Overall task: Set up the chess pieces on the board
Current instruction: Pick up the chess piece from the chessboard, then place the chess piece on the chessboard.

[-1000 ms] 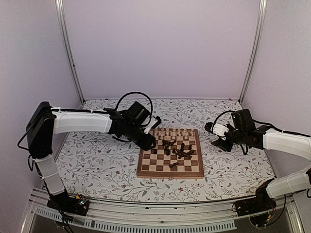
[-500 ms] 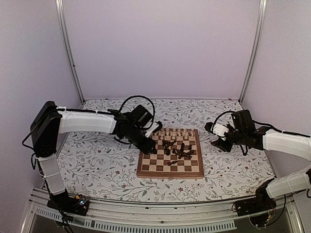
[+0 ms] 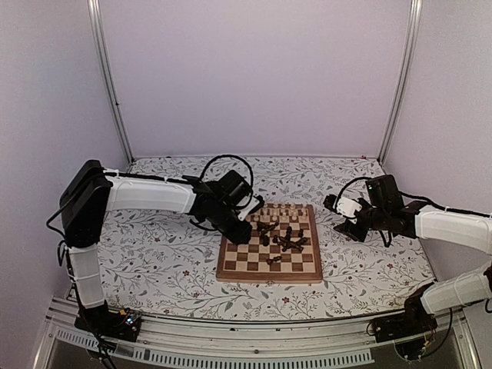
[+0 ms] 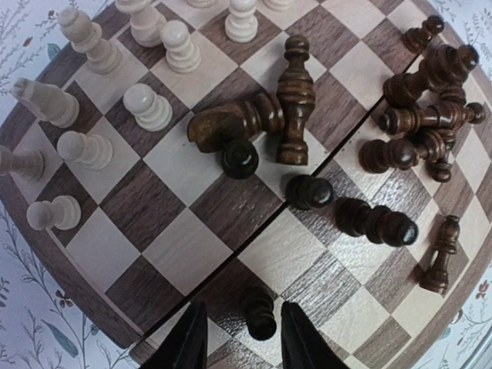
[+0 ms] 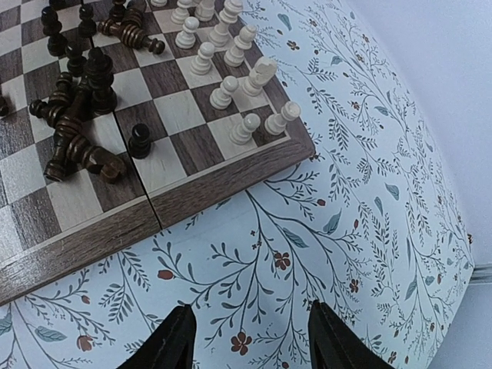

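Observation:
The board (image 3: 269, 278) lies in the middle of the table. Pale chess pieces (image 3: 277, 209) stand along its far side, and dark ones (image 3: 286, 241) lie heaped near the centre. My left gripper (image 3: 243, 231) hovers over the board's left edge. In the left wrist view its fingers (image 4: 191, 338) straddle an upright dark pawn (image 4: 260, 314), with a gap on each side, so the left gripper (image 4: 242, 306) is open. Pale pieces (image 4: 146, 108) and toppled dark pieces (image 4: 419, 131) lie beyond. My right gripper (image 3: 343, 223) hangs open and empty over the tablecloth, right of the board (image 5: 223, 184).
The floral tablecloth (image 3: 161, 254) surrounds the board on all sides. Metal posts (image 3: 108, 77) and pale walls close in the back and sides. In the right wrist view, pale pieces (image 5: 246, 84) and fallen dark pieces (image 5: 77, 115) sit ahead of my right gripper (image 5: 250, 311).
My left arm has reached further right, onto the board's left edge, and its fingers have drawn closer together. The right arm has not moved.

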### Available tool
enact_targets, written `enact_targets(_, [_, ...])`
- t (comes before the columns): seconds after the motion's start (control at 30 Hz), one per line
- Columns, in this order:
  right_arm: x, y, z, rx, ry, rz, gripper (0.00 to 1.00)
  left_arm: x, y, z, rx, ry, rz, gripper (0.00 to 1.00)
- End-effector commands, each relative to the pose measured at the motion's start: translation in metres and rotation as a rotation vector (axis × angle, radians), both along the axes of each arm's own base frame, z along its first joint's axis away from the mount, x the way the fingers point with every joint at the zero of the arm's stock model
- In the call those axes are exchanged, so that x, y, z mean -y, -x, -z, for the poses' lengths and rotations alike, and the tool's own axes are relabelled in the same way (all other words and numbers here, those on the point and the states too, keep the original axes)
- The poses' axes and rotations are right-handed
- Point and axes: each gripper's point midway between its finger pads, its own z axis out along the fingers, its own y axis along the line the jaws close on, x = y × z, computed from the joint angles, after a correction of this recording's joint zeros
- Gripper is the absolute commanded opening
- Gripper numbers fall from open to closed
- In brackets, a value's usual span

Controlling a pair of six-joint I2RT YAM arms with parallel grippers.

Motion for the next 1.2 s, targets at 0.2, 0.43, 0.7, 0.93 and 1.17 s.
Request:
enact_targets(0.2, [0.002,0.001,0.010,-0.009,0.020,-0.001,0.52,0.008,0.007,0.007,-0.043,-0.006,0.019,0.18])
enact_targets(0.43, [0.002,0.001,0.014,-0.018,0.026,-0.004,0.51,-0.001,0.017,-0.023,-0.008,0.007,0.010,0.10])
enact_targets(0.7, [0.001,0.002,0.017,-0.030,0.028,-0.014,0.51,-0.040,0.060,-0.033,-0.043,-0.014,0.007,0.09])
enact_targets(0.93, [0.001,0.002,0.018,-0.033,0.030,-0.013,0.51,-0.049,0.083,-0.016,-0.073,-0.038,0.022,0.10])
enact_targets(1.17, [0.002,0.003,0.020,-0.043,0.037,-0.010,0.51,-0.036,0.076,-0.007,-0.071,-0.024,0.019,0.10])
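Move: The dark pawn stands directly between the left hand's open fingers, its middle about 2 cm below the hand point. Another standing dark pawn is some 5 cm to the right and 1 cm ahead; a lying dark knight is about 5 cm ahead and 5 cm right. The board's near-left corner square lies 8 cm back and 5 cm left. From the right hand the pawn is about 27 cm left, 1 cm back and 6 cm lower. The left hand settles about 1 cm farther down around the single dark pawn and closes its half-open fingers until they pinch it, then lifts it some 5 cm clear of the board while already drawing back and to the left. It carries the pawn back about 8 cm and left 5 cm, away from the other dark pieces towards the board's near-left corner, sinking roughly 2.5 cm again on the last stretch, with the fingers still pointing down and keeping their hold. ##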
